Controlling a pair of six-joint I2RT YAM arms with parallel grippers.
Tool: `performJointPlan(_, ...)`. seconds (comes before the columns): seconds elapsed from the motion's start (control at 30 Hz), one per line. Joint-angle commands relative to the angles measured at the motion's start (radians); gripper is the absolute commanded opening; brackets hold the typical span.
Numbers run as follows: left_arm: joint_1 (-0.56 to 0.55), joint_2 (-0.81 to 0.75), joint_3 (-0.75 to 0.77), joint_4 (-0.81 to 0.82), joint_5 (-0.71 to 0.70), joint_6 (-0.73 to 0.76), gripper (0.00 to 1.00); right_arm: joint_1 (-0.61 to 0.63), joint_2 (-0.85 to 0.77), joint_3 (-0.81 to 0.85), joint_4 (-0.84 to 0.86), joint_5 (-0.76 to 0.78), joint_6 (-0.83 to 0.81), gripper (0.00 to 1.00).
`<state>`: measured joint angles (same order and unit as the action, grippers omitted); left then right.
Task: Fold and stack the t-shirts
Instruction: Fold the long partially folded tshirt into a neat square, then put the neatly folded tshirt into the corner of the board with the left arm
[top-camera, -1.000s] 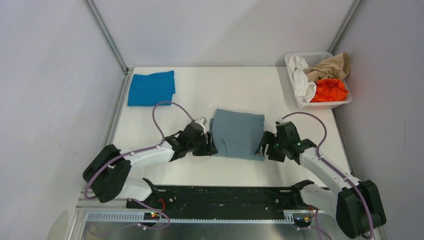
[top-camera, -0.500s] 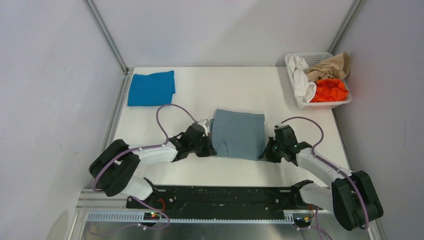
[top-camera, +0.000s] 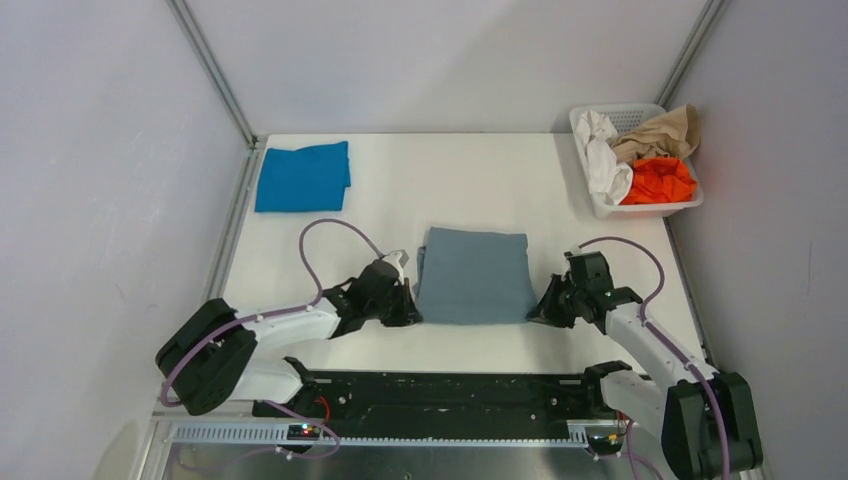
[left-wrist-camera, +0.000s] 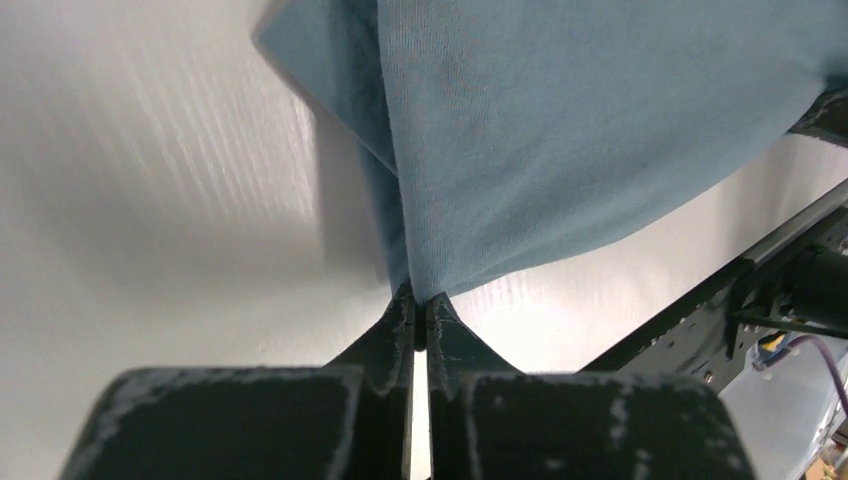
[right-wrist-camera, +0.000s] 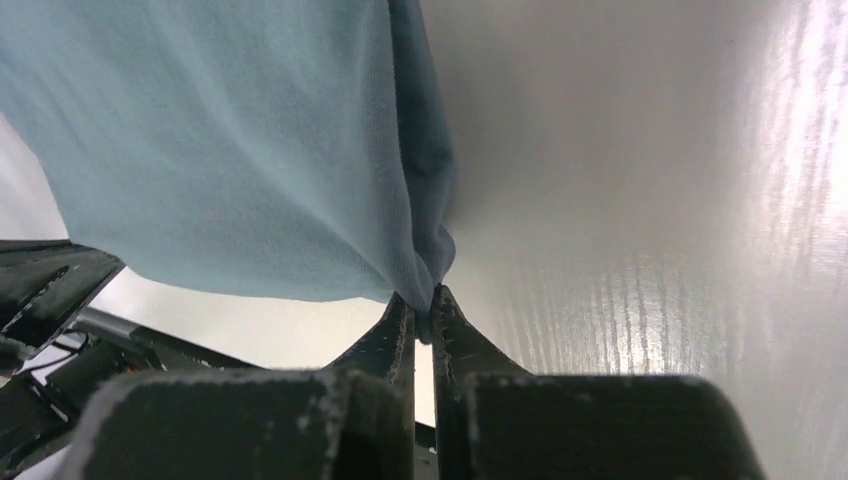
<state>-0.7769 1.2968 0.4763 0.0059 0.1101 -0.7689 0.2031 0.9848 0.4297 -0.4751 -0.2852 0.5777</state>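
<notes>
A folded grey-blue t-shirt (top-camera: 472, 276) lies at the table's near middle. My left gripper (top-camera: 412, 312) is shut on its near left corner, and the wrist view shows the cloth (left-wrist-camera: 540, 130) pinched at my left gripper's tips (left-wrist-camera: 419, 303) and lifted off the table. My right gripper (top-camera: 540, 313) is shut on the near right corner; there the cloth (right-wrist-camera: 250, 150) hangs up from my right gripper's tips (right-wrist-camera: 424, 307). A brighter blue t-shirt (top-camera: 302, 176) lies folded at the far left.
A white basket (top-camera: 676, 205) with white, tan and orange cloths stands at the far right corner. The black and metal base rail (top-camera: 440, 395) runs along the near edge. Walls close in on the left, back and right.
Both grippers closed on the grey-blue t-shirt's near corners and pulled them toward the near edge. The shirt's near edge lifted and its outline shifted slightly.
</notes>
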Motion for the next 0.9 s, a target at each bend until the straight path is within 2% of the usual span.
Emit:
performJointPlan(0.0,0.0,-0.02,-0.027,-0.091,-0.022,0.035,0.15,0.008,0.042,0.006,-0.004,-0.005,-0.048,0.1)
performJointPlan(0.03,-0.005,-0.022,-0.022,-0.091,-0.02,0.038,0.3,0.013,0.044,0.007,0.006,-0.007,-0.046,0.2)
performJointPlan(0.07,-0.007,-0.031,-0.01,-0.091,-0.009,0.044,0.37,0.018,0.039,0.011,0.009,-0.009,-0.045,0.27)
performJointPlan(0.1,-0.009,-0.037,-0.002,-0.091,-0.003,0.046,0.52,0.017,0.031,0.016,0.003,-0.009,-0.045,0.42)
performJointPlan(0.13,-0.01,-0.058,0.012,-0.09,0.01,0.052,0.59,0.016,0.007,0.031,-0.004,0.002,-0.046,0.49)
performJointPlan(0.17,-0.01,-0.072,0.02,-0.094,0.013,0.055,0.76,0.014,-0.01,0.041,-0.025,0.024,-0.047,0.62)
performJointPlan(0.2,-0.009,-0.105,0.038,-0.106,0.007,0.063,0.84,0.012,-0.053,0.064,-0.039,0.037,-0.05,0.66)
performJointPlan(0.23,-0.009,-0.123,0.047,-0.116,-0.002,0.068,0.96,0.009,-0.078,0.075,-0.066,0.069,-0.051,0.76)
performJointPlan(0.27,-0.009,-0.165,0.063,-0.133,-0.029,0.074,0.98,0.005,-0.135,0.096,-0.078,0.091,-0.05,0.83)
performJointPlan(0.3,-0.007,-0.181,0.072,-0.14,-0.049,0.075,0.99,0.0,-0.164,0.104,-0.099,0.135,-0.048,0.96)
performJointPlan(0.37,0.006,-0.208,0.101,-0.15,-0.114,0.076,1.0,-0.013,-0.257,0.115,-0.113,0.195,-0.039,1.0)
performJointPlan(0.43,0.038,-0.191,0.135,-0.151,-0.143,0.072,1.0,-0.033,-0.362,0.114,-0.125,0.235,-0.012,1.0)
performJointPlan(0.57,0.109,0.022,0.257,-0.15,-0.13,0.081,1.0,-0.071,-0.436,0.112,-0.115,0.197,-0.013,1.0)
performJointPlan(0.7,0.128,0.226,0.404,-0.162,-0.124,0.105,1.0,-0.085,-0.428,0.109,-0.097,0.141,-0.033,1.0)
performJointPlan(0.87,0.13,0.374,0.492,-0.175,-0.085,0.094,1.0,-0.087,-0.376,0.107,-0.091,0.106,-0.066,1.0)
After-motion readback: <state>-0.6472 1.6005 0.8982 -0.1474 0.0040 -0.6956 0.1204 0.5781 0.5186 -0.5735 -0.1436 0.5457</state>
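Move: The loose under-layer poking out along the grey t-shirt's left side, which my left hand wants next, lies about 11 cm ahead and 1 cm to the right of it, some 2 cm lower. The folded shirt's middle is roughly 8 cm ahead and 11 cm right of that hand; the blue folded t-shirt sits about 28 cm ahead and 22 cm left. From my right hand, the shirt's middle is some 8 cm ahead and 10 cm left, the loose layer 11 cm ahead and 21 cm left. I open both hands wide and let go of the shirt's two near corners. My left hand eases back a touch, then arcs up and forward about 11 cm along the shirt's left side and sinks again, open, over the loose layer. My right hand backs off upward about 10 cm, drifting a little right and forward, its fingers tipping up some 25 degrees. ##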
